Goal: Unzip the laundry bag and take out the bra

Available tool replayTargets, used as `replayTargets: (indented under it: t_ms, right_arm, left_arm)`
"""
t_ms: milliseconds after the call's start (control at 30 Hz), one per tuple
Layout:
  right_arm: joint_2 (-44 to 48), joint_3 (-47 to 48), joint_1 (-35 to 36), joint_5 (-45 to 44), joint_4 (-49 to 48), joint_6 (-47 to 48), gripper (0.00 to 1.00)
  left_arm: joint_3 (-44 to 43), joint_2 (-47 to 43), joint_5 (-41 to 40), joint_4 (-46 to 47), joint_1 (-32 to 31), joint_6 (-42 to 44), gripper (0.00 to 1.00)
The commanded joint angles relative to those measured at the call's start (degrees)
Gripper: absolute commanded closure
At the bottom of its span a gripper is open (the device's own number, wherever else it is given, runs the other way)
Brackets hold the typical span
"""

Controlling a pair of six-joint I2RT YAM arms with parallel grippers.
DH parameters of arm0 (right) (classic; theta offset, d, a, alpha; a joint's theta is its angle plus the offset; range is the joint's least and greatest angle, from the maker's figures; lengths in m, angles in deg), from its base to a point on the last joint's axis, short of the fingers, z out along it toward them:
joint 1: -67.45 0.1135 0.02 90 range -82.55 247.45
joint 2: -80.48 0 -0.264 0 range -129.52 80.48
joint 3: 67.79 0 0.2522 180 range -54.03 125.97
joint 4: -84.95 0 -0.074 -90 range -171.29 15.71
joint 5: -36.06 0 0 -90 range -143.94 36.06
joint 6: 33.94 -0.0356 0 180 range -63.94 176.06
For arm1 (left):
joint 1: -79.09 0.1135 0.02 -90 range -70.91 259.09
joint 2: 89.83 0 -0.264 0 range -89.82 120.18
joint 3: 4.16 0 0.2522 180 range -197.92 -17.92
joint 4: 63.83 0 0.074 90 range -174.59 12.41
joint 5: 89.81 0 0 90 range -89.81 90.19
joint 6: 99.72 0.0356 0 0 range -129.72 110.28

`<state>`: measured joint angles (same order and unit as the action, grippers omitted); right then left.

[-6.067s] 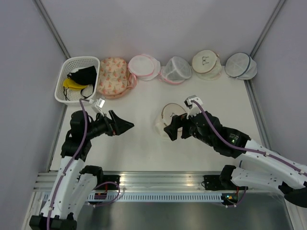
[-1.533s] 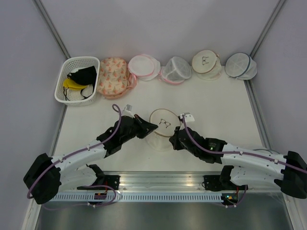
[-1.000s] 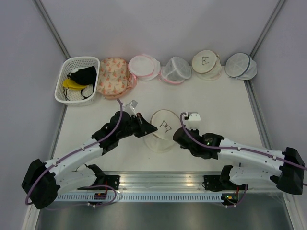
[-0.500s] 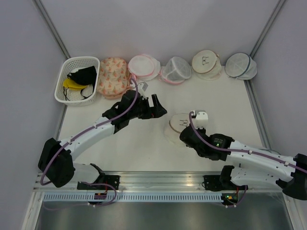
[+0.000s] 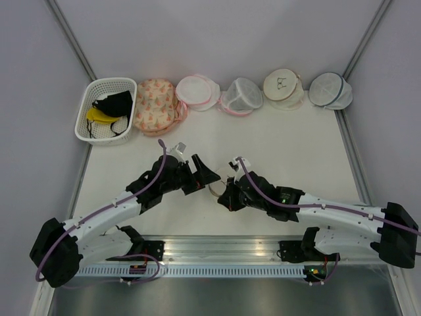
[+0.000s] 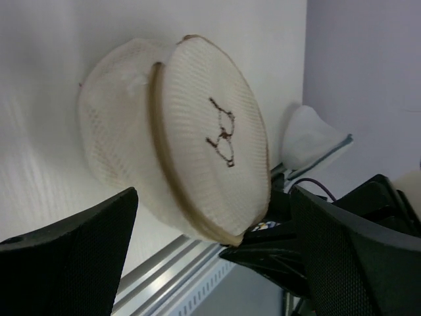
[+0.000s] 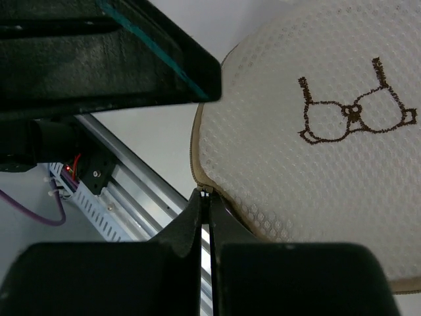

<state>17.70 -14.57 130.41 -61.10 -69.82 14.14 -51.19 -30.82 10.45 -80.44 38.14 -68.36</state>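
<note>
The laundry bag, a cream mesh dome with tan zip trim and a dark mark on its flat face, stands on edge on the table. In the top view the bag is mostly hidden between the two grippers. My left gripper is open wide, and the bag sits just ahead of its jaws without touching them. My right gripper is shut on the zip pull at the bag's lower rim. The zip looks closed. The bra is hidden.
A white basket with a black and a yellow bra stands at the back left. A floral pouch, two pink-trimmed pouches, a tan-trimmed one and a blue-trimmed one line the back. A metal rail runs along the near edge.
My right gripper has pulled the bag left and nearer, still shut on its rim. My left gripper has swung down from the back to face the bag, jaws open.
</note>
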Motion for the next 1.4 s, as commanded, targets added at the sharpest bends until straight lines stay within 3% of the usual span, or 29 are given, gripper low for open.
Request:
replayTargets:
  t_ms: [0, 67, 167, 200, 233, 300, 333, 400, 633, 767, 967, 1133, 1367]
  right_arm:
    - [-2.3, 1.3, 0.1, 6.9, -9.2, 1.7, 1.0]
    - [-2.7, 1.6, 0.1, 6.9, -9.2, 2.1, 1.0]
    - [-2.2, 1.5, 0.2, 6.5, -8.4, 2.3, 1.0]
    - [-1.8, 1.3, 0.1, 6.0, -8.1, 2.3, 0.99]
    - [-1.3, 1.2, 0.2, 5.2, -7.9, 2.4, 1.0]
    - [-0.4, 0.7, 0.1, 4.5, -6.9, 2.3, 1.0]
    - [0.3, 0.5, 0.2, 3.7, -6.6, 2.3, 1.0]
    - [1.0, 0.2, 0.1, 2.9, -5.4, 2.3, 1.0]
    - [1.4, 2.8, 0.2, -1.9, 6.0, 3.7, 0.99]
    - [-2.0, 7.4, 0.2, -13.5, 24.2, 2.1, 1.0]
    - [-4.9, 10.9, 0.1, -27.0, 39.2, -6.2, 1.0]
    - [-8.7, 12.9, -0.4, -34.2, 43.1, -9.9, 1.0]
    - [-7.4, 12.2, -0.3, -27.1, 32.8, -4.0, 1.0]
  left_arm:
    - [0.9, 1.2, 5.9, 12.2, -1.4, -9.0, 0.0]
    - [0.6, 3.1, 6.2, 13.6, -2.5, -9.9, 0.01]
    - [0.5, 5.7, 8.5, 17.6, -3.2, -11.1, 0.17]
    - [0.4, 6.2, 9.1, 18.0, -3.3, -11.1, 0.25]
    - [-0.2, 6.6, 9.6, 17.6, -3.4, -11.0, 0.46]
    - [-0.3, 6.7, 9.6, 16.7, -3.5, -10.4, 0.66]
    - [-0.3, 6.5, 8.7, 16.0, -3.5, -9.8, 0.83]
    - [-0.2, 5.4, 7.2, 13.7, -3.4, -9.3, 0.98]
    - [-2.7, 2.9, 1.3, 6.9, -2.9, -4.4, 0.98]
    - [-4.9, 2.4, -0.2, 3.4, -0.6, -0.9, 0.98]
    - [-6.9, 2.1, 0.2, 0.4, 2.4, 3.1, 0.98]
    - [-9.8, 4.8, 4.1, -0.5, 3.6, 7.0, 0.98]
    - [-18.1, 13.9, 7.7, 4.3, 4.9, 14.8, 0.98]
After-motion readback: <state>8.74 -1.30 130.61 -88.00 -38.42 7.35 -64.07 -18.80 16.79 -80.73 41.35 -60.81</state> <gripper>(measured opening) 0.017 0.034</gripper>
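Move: The zip edge of the laundry bag that I want in my open left hand is only about 4 cm to its right and 2 cm back, nearly level in height. The bag's lid centre is roughly 4 cm ahead of that hand, 5 cm to its right and a little lower. My right hand already pinches this zip edge, with the lid centre about 7 cm ahead of it and slightly below. The zip edge's right side is some 7 cm to that hand's right and 5 cm ahead. I bring my left hand about 4 cm right, close beside my right fingertips, and shut its fingers on the lid's zip edge, then carry that edge about 5 cm forward and a little up. Meanwhile my right hand keeps its pinch, yields 2 cm left, then draws some 10 cm right and 5 cm forward, sinking slightly and turning almost 30 degrees clockwise as its left side drops. ##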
